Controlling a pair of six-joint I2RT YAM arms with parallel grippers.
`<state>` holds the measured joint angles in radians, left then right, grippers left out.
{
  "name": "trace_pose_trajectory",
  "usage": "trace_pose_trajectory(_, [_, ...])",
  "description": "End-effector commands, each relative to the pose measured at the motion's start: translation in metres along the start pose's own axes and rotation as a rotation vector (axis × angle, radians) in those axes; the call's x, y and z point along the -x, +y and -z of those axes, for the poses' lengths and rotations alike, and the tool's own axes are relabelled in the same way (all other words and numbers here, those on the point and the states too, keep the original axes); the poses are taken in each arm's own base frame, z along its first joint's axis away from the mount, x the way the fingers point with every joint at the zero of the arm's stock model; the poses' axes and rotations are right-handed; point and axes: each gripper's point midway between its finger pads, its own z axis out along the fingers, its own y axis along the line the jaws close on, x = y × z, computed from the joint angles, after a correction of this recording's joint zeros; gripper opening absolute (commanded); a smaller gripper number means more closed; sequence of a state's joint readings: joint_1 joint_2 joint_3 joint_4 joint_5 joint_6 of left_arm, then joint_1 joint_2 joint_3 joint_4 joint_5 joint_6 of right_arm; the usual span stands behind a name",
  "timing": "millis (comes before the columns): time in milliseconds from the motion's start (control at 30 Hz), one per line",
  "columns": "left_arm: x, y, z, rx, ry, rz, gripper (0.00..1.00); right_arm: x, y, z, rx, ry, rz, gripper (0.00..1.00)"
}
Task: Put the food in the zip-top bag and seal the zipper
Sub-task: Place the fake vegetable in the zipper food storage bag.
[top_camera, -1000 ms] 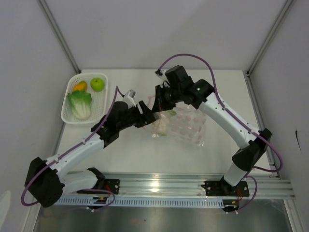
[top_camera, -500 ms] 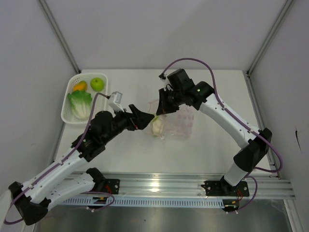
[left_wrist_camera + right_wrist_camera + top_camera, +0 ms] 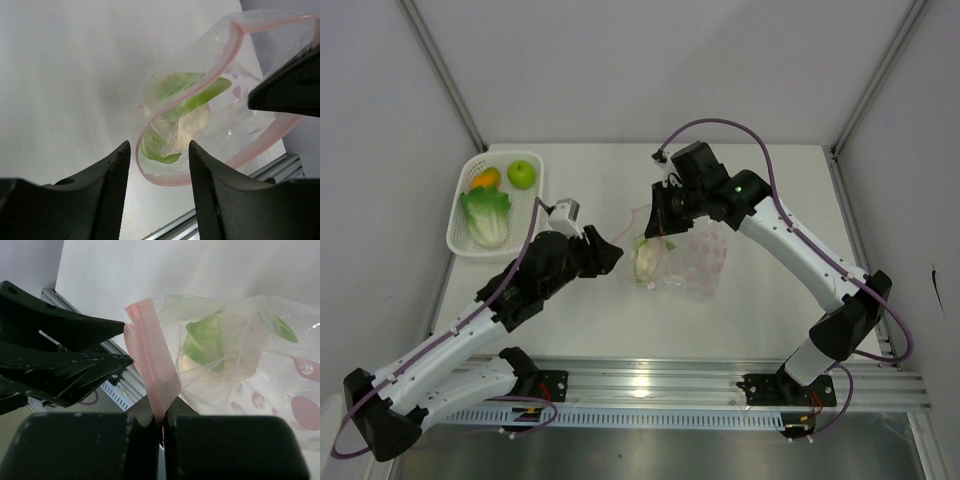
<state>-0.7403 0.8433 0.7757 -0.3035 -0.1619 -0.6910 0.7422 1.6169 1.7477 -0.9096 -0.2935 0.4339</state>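
The clear zip-top bag point(image 3: 692, 262) lies mid-table with its mouth facing left. My right gripper point(image 3: 160, 417) is shut on the pink zipper strip point(image 3: 152, 355) at the bag's upper lip and holds the mouth up. A whitish-green cauliflower-like food piece point(image 3: 187, 125) sits just inside the mouth point(image 3: 646, 260). My left gripper point(image 3: 159, 147) is open and empty, a short way left of the mouth point(image 3: 610, 255). An orange fruit point(image 3: 486, 179), a green apple point(image 3: 522, 174) and a cabbage point(image 3: 486, 215) lie in the basket.
The white mesh basket point(image 3: 533, 205) stands at the far left of the table. Grey walls close in both sides and the back. A metal rail point(image 3: 650, 385) runs along the near edge. The two arms reach toward each other over the table's middle.
My left gripper let go of the cauliflower piece inside the bag mouth and drew back to the left. The right gripper kept its grip on the strip, and the bag shifted slightly.
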Motion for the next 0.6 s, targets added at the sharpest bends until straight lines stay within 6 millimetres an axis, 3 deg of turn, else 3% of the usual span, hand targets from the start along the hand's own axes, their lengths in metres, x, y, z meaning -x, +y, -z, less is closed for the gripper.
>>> trace_pose_trajectory(0, [-0.009, 0.004, -0.005, 0.014, 0.026, -0.011, 0.50, 0.016, 0.016, 0.018, 0.053, -0.081, 0.024, 0.00])
trace_pose_trajectory(67, [-0.015, 0.001, -0.008, -0.013, 0.052, -0.027, 0.45, 0.016, 0.017, 0.020, 0.054, -0.086, 0.024, 0.00])
trace_pose_trajectory(233, [-0.025, -0.013, -0.021, -0.094, 0.088, -0.041, 0.42, 0.018, 0.016, 0.022, 0.047, -0.096, 0.027, 0.00])
trace_pose_trajectory(333, [-0.025, -0.019, -0.026, -0.113, 0.104, -0.052, 0.35, 0.017, 0.013, 0.023, 0.034, -0.097, 0.027, 0.00])
trace_pose_trajectory(367, [-0.024, -0.028, -0.024, -0.153, 0.114, -0.057, 0.20, 0.017, 0.011, 0.022, 0.027, -0.097, 0.028, 0.00])
trace_pose_trajectory(433, [-0.010, -0.048, -0.020, -0.228, 0.085, -0.073, 0.02, 0.015, 0.003, 0.021, -0.006, -0.099, 0.033, 0.00])
trace_pose_trajectory(467, [-0.005, -0.056, -0.018, -0.262, 0.078, -0.079, 0.01, 0.015, -0.002, 0.021, -0.029, -0.104, 0.034, 0.00])
trace_pose_trajectory(567, [0.022, -0.108, -0.001, -0.466, 0.056, -0.112, 0.01, 0.019, -0.035, 0.021, -0.199, -0.138, 0.046, 0.00])
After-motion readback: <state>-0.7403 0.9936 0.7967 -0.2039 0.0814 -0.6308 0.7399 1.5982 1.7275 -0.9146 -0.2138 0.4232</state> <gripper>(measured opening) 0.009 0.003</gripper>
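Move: About 3 cm to the right of the left hand and 4 cm below it, level fore-and-aft, hangs the loose near edge of the bag's pink rim. The fake vegetable is already in the bag, some 7 cm right, 4 cm farther out and 12 cm below. The right fingers stand about 9 cm right, 3 cm ahead and 3 cm above. From the right hand the loose rim lies roughly 6 cm left, 3 cm back and 7 cm down. Sinking about 3.5 cm and sliding to its right onto the loose rim of the bag, the left hand shuts its half-open fingers and pinches the pink strip. It then lifts about 2 cm while still going right, nearly 5 cm in all, turning some 15 degrees clockwise. The right fingers keep their pinch on the rim, shifting only about a centimetre to the right near the end. ##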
